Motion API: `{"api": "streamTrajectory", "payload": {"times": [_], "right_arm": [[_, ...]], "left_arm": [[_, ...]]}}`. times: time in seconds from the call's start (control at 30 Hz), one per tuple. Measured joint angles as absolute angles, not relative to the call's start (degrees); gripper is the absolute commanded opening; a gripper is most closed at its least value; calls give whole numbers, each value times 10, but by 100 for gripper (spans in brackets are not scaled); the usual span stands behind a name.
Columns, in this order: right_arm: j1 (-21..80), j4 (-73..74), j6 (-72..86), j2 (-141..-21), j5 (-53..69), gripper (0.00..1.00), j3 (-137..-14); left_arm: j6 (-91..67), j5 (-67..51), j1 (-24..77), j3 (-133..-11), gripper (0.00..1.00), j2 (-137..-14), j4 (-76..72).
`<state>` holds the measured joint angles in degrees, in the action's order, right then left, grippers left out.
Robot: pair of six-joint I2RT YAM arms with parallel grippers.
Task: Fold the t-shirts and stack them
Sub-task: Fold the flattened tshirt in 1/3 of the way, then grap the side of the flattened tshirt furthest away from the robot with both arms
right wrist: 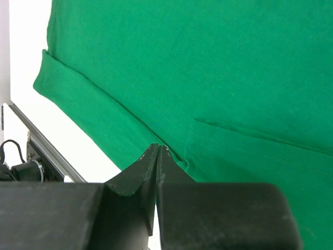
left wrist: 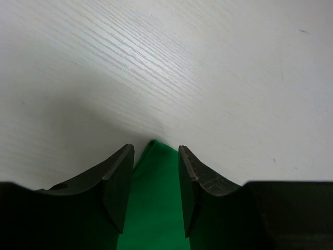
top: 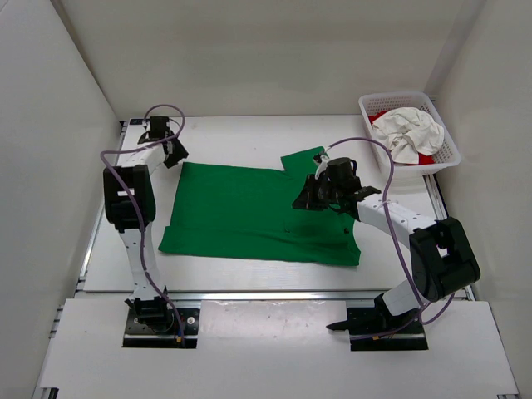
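Note:
The bright green t-shirt [top: 249, 216] lies spread flat in the middle of the table, one sleeve folded over at its right end. My left gripper [top: 176, 156] is at the shirt's far left corner. Its jaws stand open in the left wrist view [left wrist: 156, 149], with the green corner [left wrist: 156, 208] lying loose between them. My right gripper [top: 302, 202] is low over the shirt's right part. In the right wrist view it [right wrist: 157, 147] is shut, its tips empty above the green cloth [right wrist: 208, 62]. The off-white t-shirt [top: 407, 129] and the red t-shirt [top: 427, 158] lie crumpled in the basket.
A white plastic mesh basket [top: 366, 105] stands at the far right corner of the table. White walls close in the table on the left, back and right. A metal rail [right wrist: 47, 151] runs along the table edge near the right gripper.

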<state>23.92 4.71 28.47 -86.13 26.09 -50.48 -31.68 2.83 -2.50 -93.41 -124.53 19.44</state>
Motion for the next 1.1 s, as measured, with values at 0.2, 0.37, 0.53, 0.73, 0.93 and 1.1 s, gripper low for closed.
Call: {"api": "streamTrajectory", "payload": {"times": [0.2, 0.37, 0.53, 0.73, 0.93, 1.1], "right_arm": [[241, 34, 285, -861, 268, 0, -505], [240, 28, 288, -861, 271, 0, -504], [230, 9, 300, -861, 278, 8, -503], [184, 11, 294, -908, 238, 31, -562], [118, 50, 246, -1079, 160, 35, -764], [77, 114, 215, -1196, 102, 37, -882]], "left_arm": [[-290, 48, -11, -990, 50, -1295, 245], [-280, 54, -8, -1019, 34, -1307, 272], [-277, 54, -9, -1021, 12, -1310, 284], [-277, 54, -11, -1017, 0, -1308, 277], [-283, 37, -17, -963, 0, -1281, 235], [-284, 26, -20, -934, 0, -1261, 222]]}}
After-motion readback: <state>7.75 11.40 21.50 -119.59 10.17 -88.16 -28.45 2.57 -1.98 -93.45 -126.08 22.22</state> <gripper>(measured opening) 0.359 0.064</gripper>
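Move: The far left corner of the green t-shirt lies almost directly under the left hand's open fingers, about 3 cm down and 1 cm to their right; the shirt's near left corner is some 33 cm back and 3 cm left. From the right hand, the shirt's far right corner is roughly 28 cm ahead, 11 cm right and 10 cm below; the basket stands about 35 cm ahead and 45 cm to the right, 6 cm lower. The left hand sinks about 2 cm over the t-shirt's far left corner and shuts its fingers there, pinching the cloth, then keeps hold as it eases back some 1.5 cm. The right hand hardly stirs at first, then sweeps about 22 cm forward and 12 cm right over the shirt towards its far right corner, rising a little before dipping to end about 4 cm lower, its shut fingers opening part-way while the hand swings clockwise by some 25 degrees. ##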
